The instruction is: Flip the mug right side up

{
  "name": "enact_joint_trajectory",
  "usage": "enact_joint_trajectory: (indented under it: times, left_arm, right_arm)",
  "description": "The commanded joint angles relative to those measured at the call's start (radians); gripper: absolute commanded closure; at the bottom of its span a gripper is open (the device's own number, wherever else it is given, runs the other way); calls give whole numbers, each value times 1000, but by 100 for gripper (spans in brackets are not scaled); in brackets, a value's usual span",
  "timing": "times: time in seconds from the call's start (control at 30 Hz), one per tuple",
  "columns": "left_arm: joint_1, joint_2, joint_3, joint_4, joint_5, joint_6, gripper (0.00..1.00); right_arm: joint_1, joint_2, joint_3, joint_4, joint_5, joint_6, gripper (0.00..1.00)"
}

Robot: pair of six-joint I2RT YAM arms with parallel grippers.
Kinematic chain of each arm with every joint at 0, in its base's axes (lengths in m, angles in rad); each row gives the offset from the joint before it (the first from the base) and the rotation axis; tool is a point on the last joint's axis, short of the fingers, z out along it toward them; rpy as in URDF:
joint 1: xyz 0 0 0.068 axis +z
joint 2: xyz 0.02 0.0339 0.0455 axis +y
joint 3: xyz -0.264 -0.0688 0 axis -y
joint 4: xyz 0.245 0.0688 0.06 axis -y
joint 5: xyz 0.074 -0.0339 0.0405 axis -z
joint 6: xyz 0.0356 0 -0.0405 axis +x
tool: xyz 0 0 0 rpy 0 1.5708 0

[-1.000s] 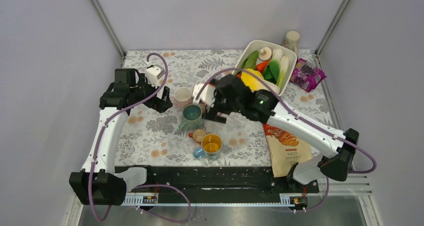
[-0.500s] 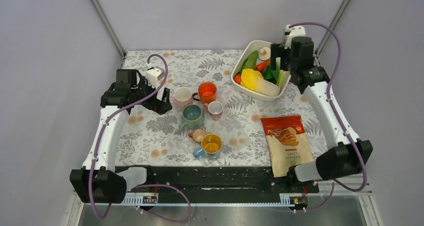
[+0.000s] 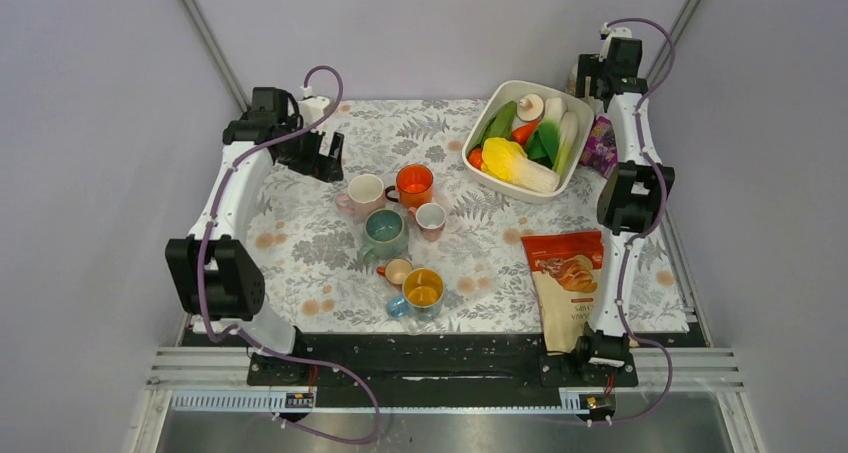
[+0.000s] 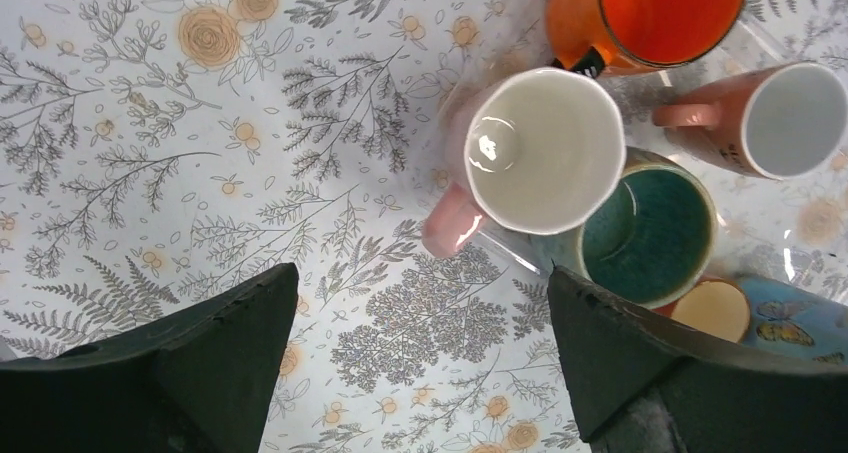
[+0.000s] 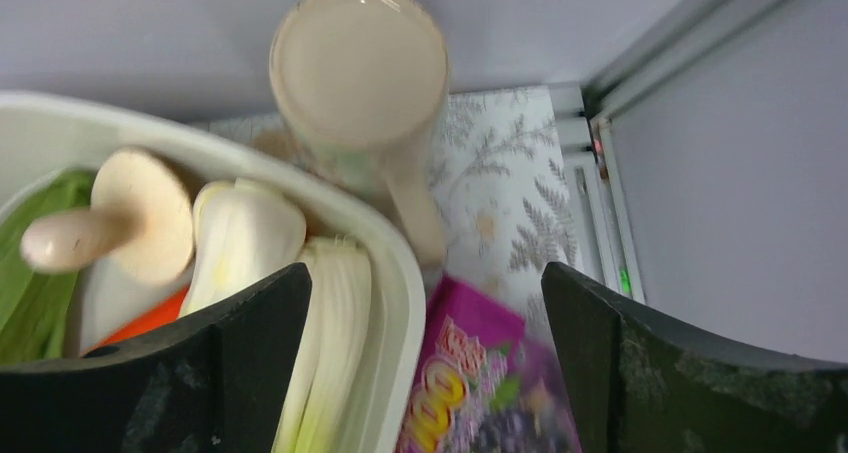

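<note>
A cream mug [image 5: 358,63] stands upside down in the back right corner, flat base up, behind the white tray [image 5: 398,273]. Its handle [image 5: 415,208] points toward the near side. In the top view my right arm hides it. My right gripper [image 5: 425,273] hovers above it, open and holding nothing. My left gripper [image 3: 325,158] is open over bare cloth at the back left. In its wrist view the gripper [image 4: 422,273] sits just short of an upright pink mug [image 4: 545,148].
Several upright mugs cluster mid-table: pink [image 3: 365,191], orange [image 3: 413,183], small pink [image 3: 431,218], teal [image 3: 384,231], yellow-lined [image 3: 422,291]. The tray [image 3: 500,185] holds vegetables. A purple snack packet [image 5: 490,383] lies next to it, and a chips bag [image 3: 568,283] lies at the front right.
My right arm swung from the mug cluster to the back right corner and now hangs over the cream mug. My left arm drew back toward the far left.
</note>
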Motion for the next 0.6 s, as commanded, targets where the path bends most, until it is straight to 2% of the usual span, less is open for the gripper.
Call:
enact_joint_trajectory:
  times: [0.0,0.07,0.2,0.27,0.4,0.57]
  left_arm:
    - [9,79,80,-60,-79,-21,3]
    - [9,119,146,-81,-93,-46,3]
    - [1,175,252,-88,-88,-71,3]
    - [-12,194,291,-94,-123,-52,3]
    - [-28,225,340,-101,-154,-26,2]
    - [-38,268,392,-102,-202,-4,2]
  right_arm:
    - [-5,204,325,-28,-35,42,6]
    - [-19,239,357,35,-50,119,10]
    - [-59,219,227,255,-215,377,11]
    - [-72,242,223,321,-282,478,10]
    - [-77,324,301,353,-296,572,9]
    - [-90,355,260,448,-319,697,9]
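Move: The upside-down mug stands near the back edge of the table, about 8 cm ahead of the right gripper, 2 cm to its left and some 12 cm below. The vegetable basket's middle is about 22 cm to the gripper's left and 9 cm back, and the purple snack bag about 7 cm back and 3 cm right, both well below. From the left gripper the mug lies roughly 72 cm right, 34 cm ahead and 14 cm lower. Bring the open right gripper forward about 8 cm to the upturned mug, dipping some 5 cm at first and then easing up a little; meanwhile roll it some 30 degrees, left side up, and lift the fingertips towards level so the fingers come around the mug's upper end. Let the empty left gripper drift forward over bare table, dipping briefly, away from the other mugs. ##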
